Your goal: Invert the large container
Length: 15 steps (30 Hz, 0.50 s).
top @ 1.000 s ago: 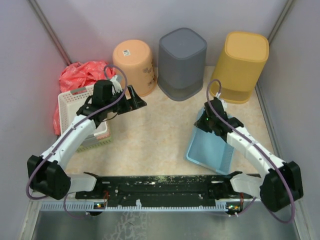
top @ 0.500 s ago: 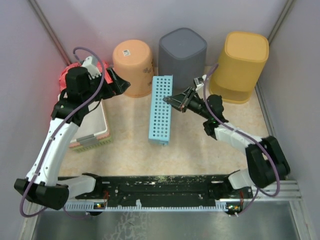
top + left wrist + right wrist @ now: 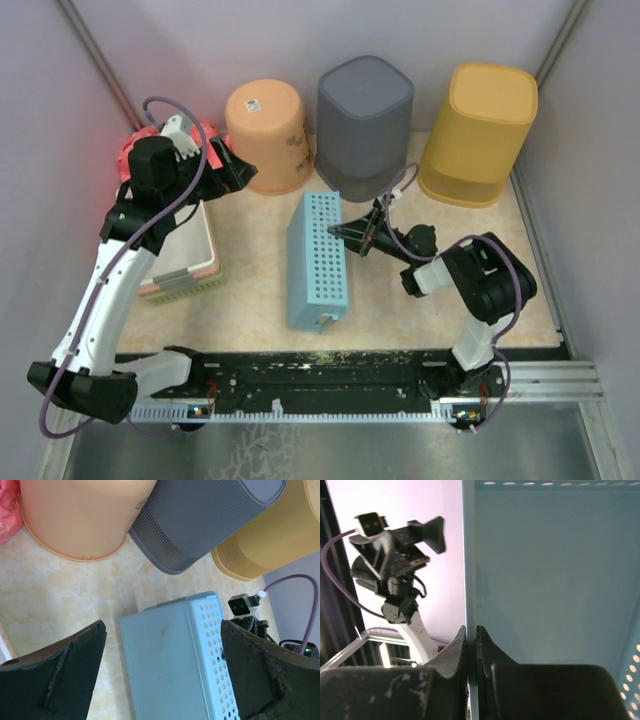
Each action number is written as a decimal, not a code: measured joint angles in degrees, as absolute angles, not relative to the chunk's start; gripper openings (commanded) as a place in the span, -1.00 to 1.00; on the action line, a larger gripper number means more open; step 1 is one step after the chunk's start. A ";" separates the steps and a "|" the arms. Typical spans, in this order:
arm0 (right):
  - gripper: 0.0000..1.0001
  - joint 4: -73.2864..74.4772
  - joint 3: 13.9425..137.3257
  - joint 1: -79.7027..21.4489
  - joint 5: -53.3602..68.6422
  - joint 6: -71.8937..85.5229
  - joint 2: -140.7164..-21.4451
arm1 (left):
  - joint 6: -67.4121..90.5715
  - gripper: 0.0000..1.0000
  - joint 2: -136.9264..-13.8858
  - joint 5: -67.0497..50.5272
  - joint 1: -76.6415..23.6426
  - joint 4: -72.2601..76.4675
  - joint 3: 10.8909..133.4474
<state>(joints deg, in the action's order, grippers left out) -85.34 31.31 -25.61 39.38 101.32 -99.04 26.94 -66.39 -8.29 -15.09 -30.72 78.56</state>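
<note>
The large container (image 3: 318, 262) is a light blue perforated basket at the middle of the table. It is tipped over, with a perforated wall facing up and its solid bottom (image 3: 165, 665) turned toward the left arm. My right gripper (image 3: 347, 232) is shut on the thin edge of its wall (image 3: 471, 605) partway along the right side. In the right wrist view the container's smooth inner face (image 3: 545, 570) fills the right half. My left gripper (image 3: 238, 168) hangs open and empty, high up beside the orange bucket and apart from the container, which shows between its fingers (image 3: 60, 675).
Three upturned bins line the back wall: an orange bucket (image 3: 268, 133), a grey bin (image 3: 364, 122) and a yellow bin (image 3: 480, 130). Stacked baskets, white on top (image 3: 180, 245), and a red bag (image 3: 135, 152) sit at the left.
The right gripper has swung the container further over, higher and toward the near left, and the right arm has folded in. The left arm has moved up.
</note>
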 measured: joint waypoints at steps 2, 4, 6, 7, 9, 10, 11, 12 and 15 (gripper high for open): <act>-1.00 -85.89 28.42 -24.97 40.18 101.65 -99.94 | 26.94 0.99 -66.59 -8.45 -15.09 -30.85 78.54; -0.91 -86.96 25.89 -23.81 40.97 101.65 -99.96 | 26.89 0.99 -66.65 -8.60 -15.09 -30.92 78.54; -0.51 -88.38 23.40 -21.02 42.50 101.49 -99.48 | 26.83 0.99 -66.65 -8.86 -15.05 -30.92 78.48; -0.31 -88.97 21.89 -18.92 43.55 101.38 -99.20 | 26.74 0.99 -66.65 -9.13 -15.05 -30.92 78.41; 0.13 -89.25 19.40 -15.00 45.21 100.88 -98.91 | 26.70 0.99 -66.67 -9.74 -15.05 -30.89 78.15; 0.27 -89.17 17.91 -12.47 46.11 100.49 -98.89 | 26.68 0.99 -66.78 -10.17 -15.03 -30.92 78.02; 0.40 -89.10 16.80 -10.59 46.87 100.53 -98.89 | 26.68 0.99 -66.96 -10.61 -15.00 -30.89 77.91; 0.65 -89.12 15.64 -8.23 47.88 100.07 -98.91 | 26.68 0.99 -67.22 -11.22 -15.00 -30.92 77.78; 0.73 -89.12 13.67 -3.40 50.52 99.48 -99.22 | 26.59 0.99 -68.27 -13.23 -15.00 -30.89 77.43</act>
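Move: The light-blue container is held on edge by its right-hand rim; its middle lies about 5 cm left of the right hand, 4 cm back and 11 cm below. From that hand, the grey container stands some 24 cm ahead and 8 cm to the right, the orange one roughly 24 cm ahead and 14 cm to the left, their middles some 7 cm lower. From the left hand, the blue container is about 15 cm right, 11 cm back and 23 cm below. The blue container's rim, still pinched at the start, is taken down by the right hand, which then swings about 11 cm to the right while sinking some 8 cm and turning a little clockwise. Its fingers open wide partway and end astride the rim, one finger against it. The wide-open left hand begins easing down and right by about 2 cm. ##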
